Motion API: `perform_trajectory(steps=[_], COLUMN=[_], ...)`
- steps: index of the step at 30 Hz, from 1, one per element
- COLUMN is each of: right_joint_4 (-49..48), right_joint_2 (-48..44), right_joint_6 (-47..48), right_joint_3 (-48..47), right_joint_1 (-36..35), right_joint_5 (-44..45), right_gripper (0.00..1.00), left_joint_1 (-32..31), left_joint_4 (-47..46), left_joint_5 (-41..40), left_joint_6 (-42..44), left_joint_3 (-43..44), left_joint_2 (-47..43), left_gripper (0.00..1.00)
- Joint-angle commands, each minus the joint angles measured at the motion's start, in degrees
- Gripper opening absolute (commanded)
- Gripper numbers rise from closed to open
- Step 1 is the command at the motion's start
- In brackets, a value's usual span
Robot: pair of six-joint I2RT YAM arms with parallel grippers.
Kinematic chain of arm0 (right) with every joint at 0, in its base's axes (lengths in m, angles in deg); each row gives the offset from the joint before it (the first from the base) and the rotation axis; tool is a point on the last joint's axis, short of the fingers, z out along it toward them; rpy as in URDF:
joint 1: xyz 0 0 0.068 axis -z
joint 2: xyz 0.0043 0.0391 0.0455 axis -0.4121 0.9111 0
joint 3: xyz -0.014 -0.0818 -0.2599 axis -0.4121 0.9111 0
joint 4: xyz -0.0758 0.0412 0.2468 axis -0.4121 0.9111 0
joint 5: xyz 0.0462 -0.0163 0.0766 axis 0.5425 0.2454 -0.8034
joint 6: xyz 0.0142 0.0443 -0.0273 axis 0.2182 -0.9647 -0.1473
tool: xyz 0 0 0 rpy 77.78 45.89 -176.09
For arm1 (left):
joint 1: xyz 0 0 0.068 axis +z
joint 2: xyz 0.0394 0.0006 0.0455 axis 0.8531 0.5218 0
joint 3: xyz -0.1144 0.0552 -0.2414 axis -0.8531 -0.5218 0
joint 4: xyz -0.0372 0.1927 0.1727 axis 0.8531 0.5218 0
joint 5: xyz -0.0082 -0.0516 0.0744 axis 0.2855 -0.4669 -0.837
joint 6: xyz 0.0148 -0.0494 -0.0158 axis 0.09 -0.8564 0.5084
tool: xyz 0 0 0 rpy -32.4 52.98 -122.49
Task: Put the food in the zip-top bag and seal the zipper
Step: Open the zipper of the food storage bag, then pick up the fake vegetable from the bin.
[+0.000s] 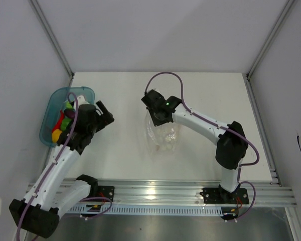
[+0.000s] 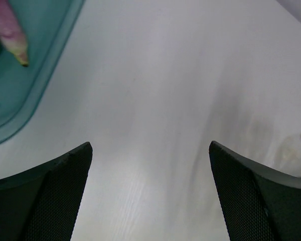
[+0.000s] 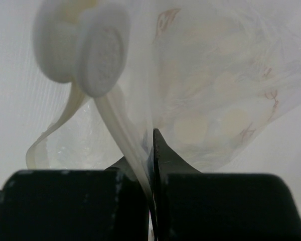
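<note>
The toy vegetables (image 1: 62, 123) lie in a teal tray (image 1: 52, 108) at the left; green, purple, red and yellow pieces show. A pinkish vegetable tip (image 2: 12, 35) shows in the left wrist view. My left gripper (image 1: 104, 114) is open and empty, just right of the tray over bare table. The clear dotted zip-top bag (image 1: 163, 136) lies at the table's middle. My right gripper (image 1: 158, 116) is shut on the bag's mouth edge, pinching the zipper strip (image 3: 123, 133). The bag (image 3: 215, 95) hangs in front of the right wrist camera.
The white table (image 1: 120, 90) has walls at the back and both sides. The teal tray's rim (image 2: 45, 75) overhangs the table's left edge. The arm bases sit on a metal rail (image 1: 160, 193) at the near edge.
</note>
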Motion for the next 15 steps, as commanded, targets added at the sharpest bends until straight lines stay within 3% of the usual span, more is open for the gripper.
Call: perform_trajectory(steps=[1, 6, 15], right_joint_4=[-1.3, -2.1, -4.0], right_joint_2=[-0.2, -1.0, -2.6], right_joint_6=[1.6, 2.0, 2.4], right_joint_3=[-2.1, -1.3, 3.2], right_joint_1=[0.5, 0.7, 0.8], right_joint_5=[-2.6, -5.1, -7.8], right_gripper=[0.00, 0.00, 0.00], left_joint_1=[6.9, 13.4, 21.4], left_joint_4=[6.1, 2.1, -0.5], left_joint_5=[-1.4, -2.9, -13.9], left_joint_6=[2.0, 1.1, -2.8], left_joint_3=[4.4, 5.9, 9.6], left_joint_2=[4.1, 7.7, 18.8], left_gripper=[0.99, 1.00, 0.99])
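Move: The vegetable tray's middle lies about 19 cm left of the left hand, 5 cm ahead and some 17 cm below. In the tray the eggplant is roughly 16 cm left and 4 cm ahead of that hand, the light-green vegetable 16 cm left and 10 cm ahead, the green pepper 19 cm left and 1 cm ahead. From the right hand the tray is around 39 cm left, 2 cm ahead and 12 cm lower. Open left hand swings about 12 cm left towards the tray, turning 25 degrees counter-clockwise; right still pinches the bag. ##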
